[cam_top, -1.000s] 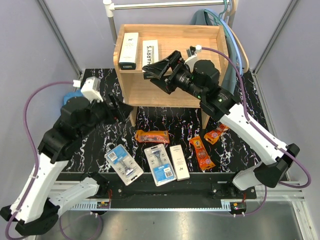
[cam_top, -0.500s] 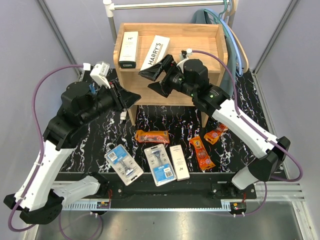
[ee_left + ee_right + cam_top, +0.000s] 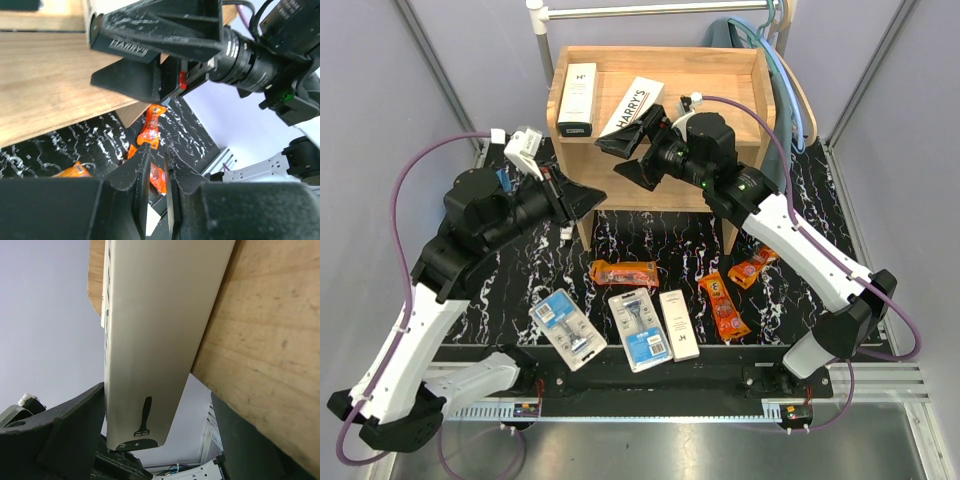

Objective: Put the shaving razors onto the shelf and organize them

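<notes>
The wooden shelf (image 3: 720,75) stands at the back. One white Harry's box (image 3: 578,100) stands upright on its top tier at the left. A second Harry's box (image 3: 632,103) leans to the right beside it. Its lower end sits between the wide-open fingers of my right gripper (image 3: 628,147), against one finger; in the right wrist view the box (image 3: 150,340) lies along the shelf wood (image 3: 265,340). My left gripper (image 3: 582,195) is empty at the shelf's left front corner, its fingers (image 3: 137,165) nearly together. On the table lie two blister cards (image 3: 566,328) (image 3: 640,328), a third white box (image 3: 679,324) and three orange pouches (image 3: 624,271) (image 3: 724,305) (image 3: 752,267).
A metal clothes rail (image 3: 650,10) runs behind the shelf. Blue cloth on hangers (image 3: 775,60) hangs at the shelf's right rear. Grey walls and slanted frame bars close in both sides. The black marbled tabletop (image 3: 650,235) shows in front of the shelf.
The second Harry's box went from upright to leaning right in front of the right gripper. My left arm rose and moved right, up to the shelf's left front corner.
</notes>
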Controlling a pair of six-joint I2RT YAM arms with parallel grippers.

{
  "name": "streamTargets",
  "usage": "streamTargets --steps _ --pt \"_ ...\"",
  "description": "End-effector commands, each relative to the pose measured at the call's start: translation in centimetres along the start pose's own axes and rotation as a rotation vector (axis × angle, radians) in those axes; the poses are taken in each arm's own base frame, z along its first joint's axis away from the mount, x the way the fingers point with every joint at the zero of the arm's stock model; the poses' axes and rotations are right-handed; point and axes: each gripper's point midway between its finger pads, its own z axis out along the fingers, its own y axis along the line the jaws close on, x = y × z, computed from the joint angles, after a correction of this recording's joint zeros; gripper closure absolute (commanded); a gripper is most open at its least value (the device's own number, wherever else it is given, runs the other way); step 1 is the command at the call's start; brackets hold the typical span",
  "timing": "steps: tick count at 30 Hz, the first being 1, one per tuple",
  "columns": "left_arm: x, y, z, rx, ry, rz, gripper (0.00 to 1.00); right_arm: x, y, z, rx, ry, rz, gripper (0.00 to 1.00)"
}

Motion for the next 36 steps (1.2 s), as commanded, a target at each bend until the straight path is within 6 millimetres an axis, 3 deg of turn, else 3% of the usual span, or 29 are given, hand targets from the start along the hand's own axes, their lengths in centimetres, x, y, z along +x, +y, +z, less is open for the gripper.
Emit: streamTargets --steps 1,9,13,18,30,36 --pt "-1.7 -2.2 1.3 0.106 -0.037 0.017 0.82 -1.0 2.4 -1.3 -0.056 -0.018 -0.014 0.1" --pt "-1.7 -2.1 1.8 0.109 -0.036 0.022 0.82 -1.7 2.9 -2.8 -0.064 -0.072 -0.014 0.11" --pt "-1.0 -1.5 1.7 0.095 -0.031 0.02 0.82 -2.6 4.1 -4.9 -0.107 -0.141 -0.002 0.13" --pt "-0.1 -0.7 1.4 0.074 -0.027 0.022 0.82 -3.7 3.9 -6.5 -0.111 -0.227 0.011 0.19" --pt "1.0 0.0 0.5 0.06 -0.019 0.026 0.82 -3.9 2.9 -4.7 -0.091 -0.22 0.026 0.21" --pt "1.4 0.4 0.3 0.045 -0.013 0.028 0.82 -4.5 3.1 -4.9 -0.092 -0.25 0.032 0.35"
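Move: The HARRY'S box lies askew on the top shelf, its near end at the right hand's open fingers and its middle about 7 cm ahead, 3 cm to the right and 2 cm above. The white box stands some 9 cm ahead and 7 cm left of that hand, at about the same height as the HARRY'S box. From the left hand, the HARRY'S box is roughly 14 cm ahead, 5 cm right and 3 cm higher. Right hand shifts about 5 cm right, rising then sinking, upper finger dragging the box's near end, fingers partly closing. ##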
